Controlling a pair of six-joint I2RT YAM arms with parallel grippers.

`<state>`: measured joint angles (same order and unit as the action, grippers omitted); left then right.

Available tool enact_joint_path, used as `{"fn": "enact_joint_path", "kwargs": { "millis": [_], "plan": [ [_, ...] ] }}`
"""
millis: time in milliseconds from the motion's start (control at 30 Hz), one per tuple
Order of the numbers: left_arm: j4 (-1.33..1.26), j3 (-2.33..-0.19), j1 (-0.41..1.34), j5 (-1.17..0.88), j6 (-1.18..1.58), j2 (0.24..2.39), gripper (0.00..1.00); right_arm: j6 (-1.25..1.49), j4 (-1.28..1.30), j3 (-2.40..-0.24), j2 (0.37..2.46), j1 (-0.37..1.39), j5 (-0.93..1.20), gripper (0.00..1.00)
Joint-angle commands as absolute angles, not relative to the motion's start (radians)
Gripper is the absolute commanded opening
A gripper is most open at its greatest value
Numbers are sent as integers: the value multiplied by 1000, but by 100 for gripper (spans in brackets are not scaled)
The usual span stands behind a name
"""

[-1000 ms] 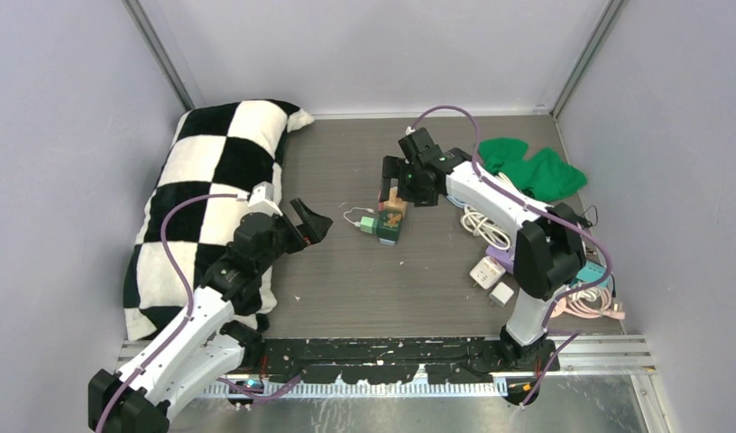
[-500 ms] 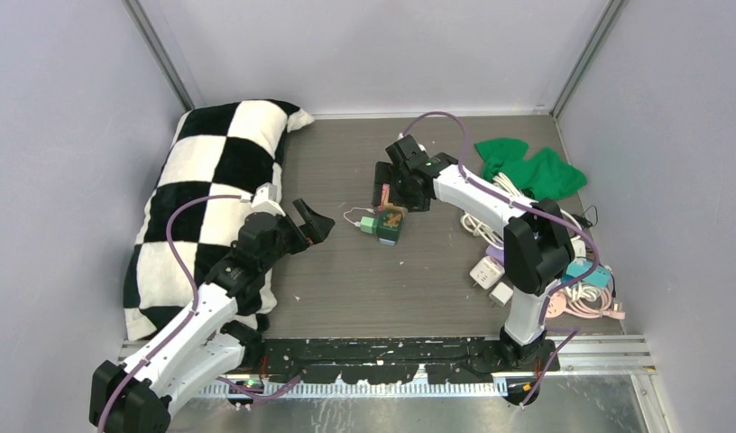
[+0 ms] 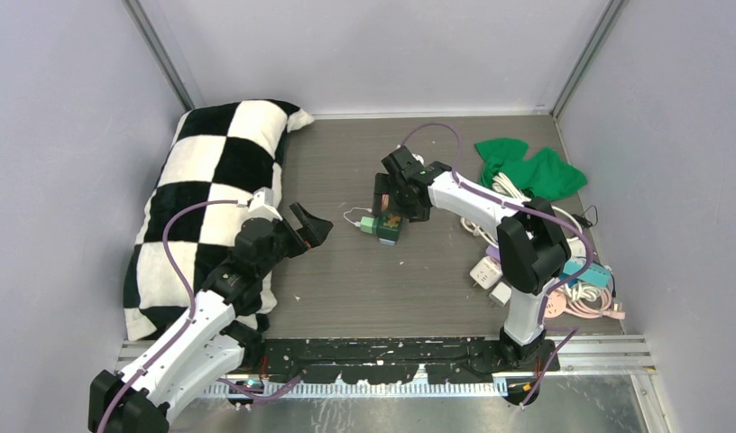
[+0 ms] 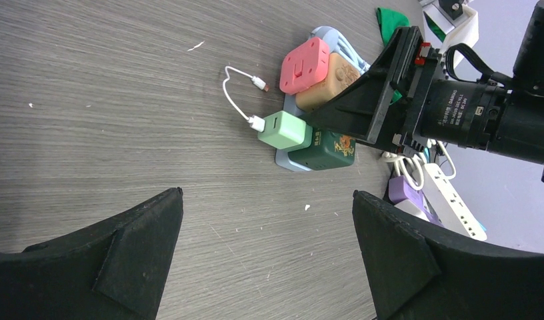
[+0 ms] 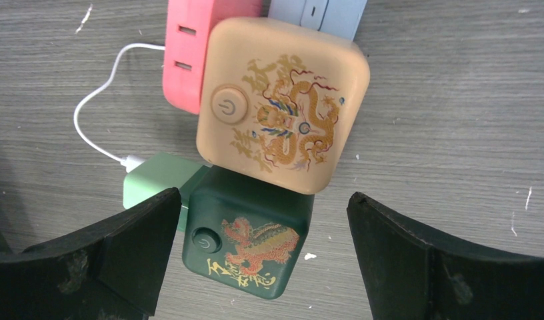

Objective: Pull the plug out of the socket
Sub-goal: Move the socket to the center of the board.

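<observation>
A cluster of cube sockets and plugs [image 3: 387, 221] lies mid-table on a light blue power strip [image 5: 326, 13]. It holds a tan dragon cube [image 5: 283, 113], a dark green cube [image 5: 246, 240], a pink plug [image 5: 189, 53] and a light green adapter [image 5: 156, 181] with a short white cable [image 5: 96, 120]. The adapter sits against the dark green cube's side. My right gripper [image 5: 264, 193] is open and hovers right above the cluster [image 3: 393, 191], its jaws on either side of the dark green cube, not touching. My left gripper [image 4: 267, 193] is open and empty, left of the cluster [image 3: 308, 225]. The adapter [image 4: 283, 130] shows ahead of it.
A black-and-white checkered pillow [image 3: 211, 180] lies along the left side under my left arm. A green cloth [image 3: 527, 171] is at the back right. White cables, chargers and power strips [image 3: 491, 271] are piled along the right side.
My right gripper has come down lower over the cluster, staying open. My left arm has hardly moved.
</observation>
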<state>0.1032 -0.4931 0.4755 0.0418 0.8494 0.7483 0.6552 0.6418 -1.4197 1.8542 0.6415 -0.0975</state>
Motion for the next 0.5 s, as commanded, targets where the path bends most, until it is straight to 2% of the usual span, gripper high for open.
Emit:
{"fn": "enact_joint_path", "kwargs": {
  "millis": [0, 300, 467],
  "plan": [
    [72, -492, 471, 52, 856, 739, 99, 685, 605, -1408, 1838, 648, -116, 99],
    [77, -489, 471, 52, 859, 733, 99, 657, 569, -1352, 1786, 649, -127, 87],
    [64, -488, 472, 45, 865, 743, 99, 626, 544, -1318, 1744, 648, -119, 76]
  ]
}}
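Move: The dark green plug on the blue socket lies just under the right hand, about 3 cm below, 1 cm back and 1 cm left. The mint plug is some 4 cm to the left of the green one, level with it; the tan plug is about 5 cm farther out and 1 cm to its right. From the left hand, the green plug lies about 15 cm right, 3 cm ahead and 12 cm below. The right hand sinks about 0.5 cm and starts closing around the green plug, its left finger nudging the mint plug. ##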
